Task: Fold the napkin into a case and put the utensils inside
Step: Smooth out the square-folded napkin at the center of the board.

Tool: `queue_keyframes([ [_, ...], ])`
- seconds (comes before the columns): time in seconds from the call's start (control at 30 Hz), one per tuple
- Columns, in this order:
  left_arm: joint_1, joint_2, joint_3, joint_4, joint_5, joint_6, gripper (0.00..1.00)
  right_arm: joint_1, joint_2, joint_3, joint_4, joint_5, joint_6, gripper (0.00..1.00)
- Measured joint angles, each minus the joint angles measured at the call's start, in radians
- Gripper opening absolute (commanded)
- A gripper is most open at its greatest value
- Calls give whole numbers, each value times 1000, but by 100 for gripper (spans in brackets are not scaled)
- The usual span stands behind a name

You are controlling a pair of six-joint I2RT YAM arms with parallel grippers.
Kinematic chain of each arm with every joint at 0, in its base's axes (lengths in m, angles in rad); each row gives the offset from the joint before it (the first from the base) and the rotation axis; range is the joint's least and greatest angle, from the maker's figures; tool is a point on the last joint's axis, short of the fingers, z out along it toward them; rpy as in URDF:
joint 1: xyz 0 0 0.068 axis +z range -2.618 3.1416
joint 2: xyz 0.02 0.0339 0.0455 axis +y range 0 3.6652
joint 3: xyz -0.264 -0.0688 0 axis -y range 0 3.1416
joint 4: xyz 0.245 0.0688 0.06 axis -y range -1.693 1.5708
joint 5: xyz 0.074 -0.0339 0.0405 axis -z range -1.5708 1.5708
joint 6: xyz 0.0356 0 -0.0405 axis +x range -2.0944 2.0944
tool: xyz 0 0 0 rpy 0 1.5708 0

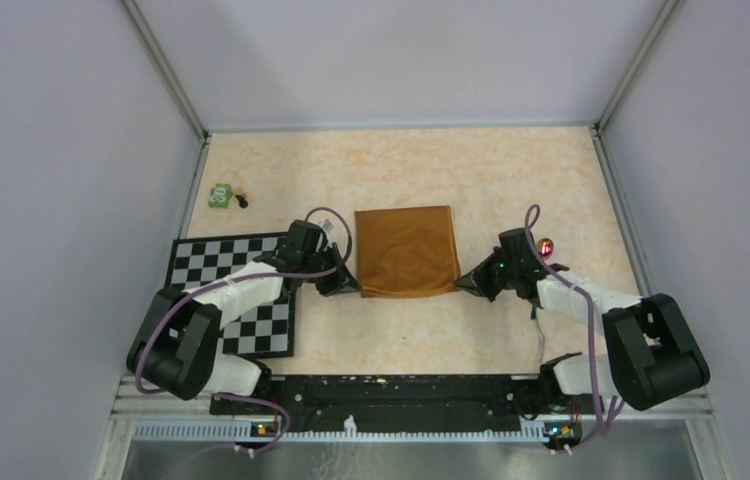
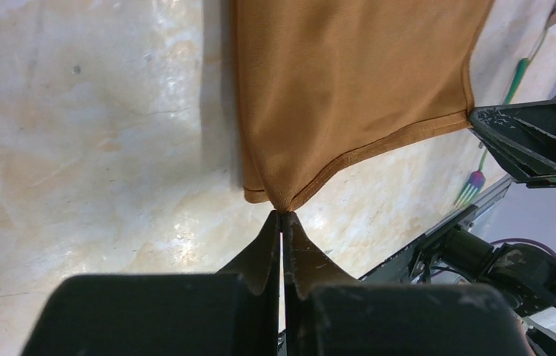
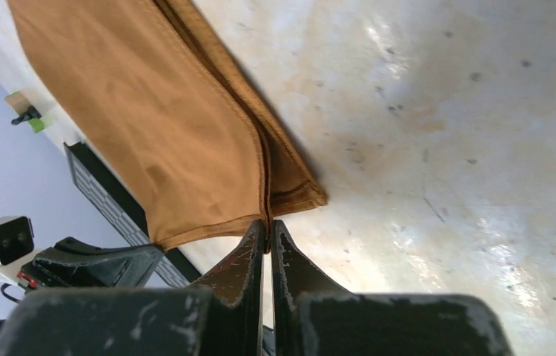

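The rust-orange napkin [image 1: 406, 250] lies folded to a rough square in the middle of the table. My left gripper [image 1: 347, 284] is shut on its near left corner [image 2: 279, 202]. My right gripper [image 1: 461, 283] is shut on its near right corner [image 3: 266, 215], where several folded layers show. The near edge hangs taut between the two grippers. The utensils [image 1: 547, 246] lie behind my right arm, mostly hidden; a rainbow fork head and green handle [image 2: 469, 187] show in the left wrist view.
A black-and-white checkered mat [image 1: 241, 290] lies at the left under my left arm. A small green toy [image 1: 221, 196] sits at the far left. Grey walls enclose the table on three sides.
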Motion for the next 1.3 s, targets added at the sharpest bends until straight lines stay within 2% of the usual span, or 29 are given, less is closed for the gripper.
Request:
queue_keyframes([
  [0.3, 0, -17, 40, -5, 23, 6, 0, -50, 2, 65, -10, -53, -113, 0],
  [0.7, 0, 39, 19, 48, 71, 1, 0, -86, 100, 117, 39, -111, -253, 0],
  [0.9, 2, 36, 37, 17, 65, 6, 0, -93, 134, 172, 42, -146, -299, 0],
  [1.07, 50, 61, 233, -60, 47, 35, 0, -100, 205, 384, 61, -174, -348, 0],
  [1.3, 186, 252, 590, -35, 46, 61, 0, -131, 435, 724, 169, -228, -388, 0],
])
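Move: Each closed gripper already pinches a near corner of the napkin's upper cloth, slightly above the table. The middle of the napkin's far edge lies about 17 cm ahead and 8 cm right of the left hand, and 17 cm ahead and 11 cm left of the right hand. The chessboard's middle is some 26 cm left of the left hand and 1 cm back; the spoon's bowl lies about 7 cm ahead and 16 cm right of the right hand. Slowly at first, then in one quick sweep, both hands carry the pinched corners forward and up towards the napkin's far edge. The left hand bobs up 2 cm and sinks back while the right creeps some 5 cm forward; then both swing out and rise together, fingers tilting outward, the right more, also turning counter-clockwise, grips kept shut. ##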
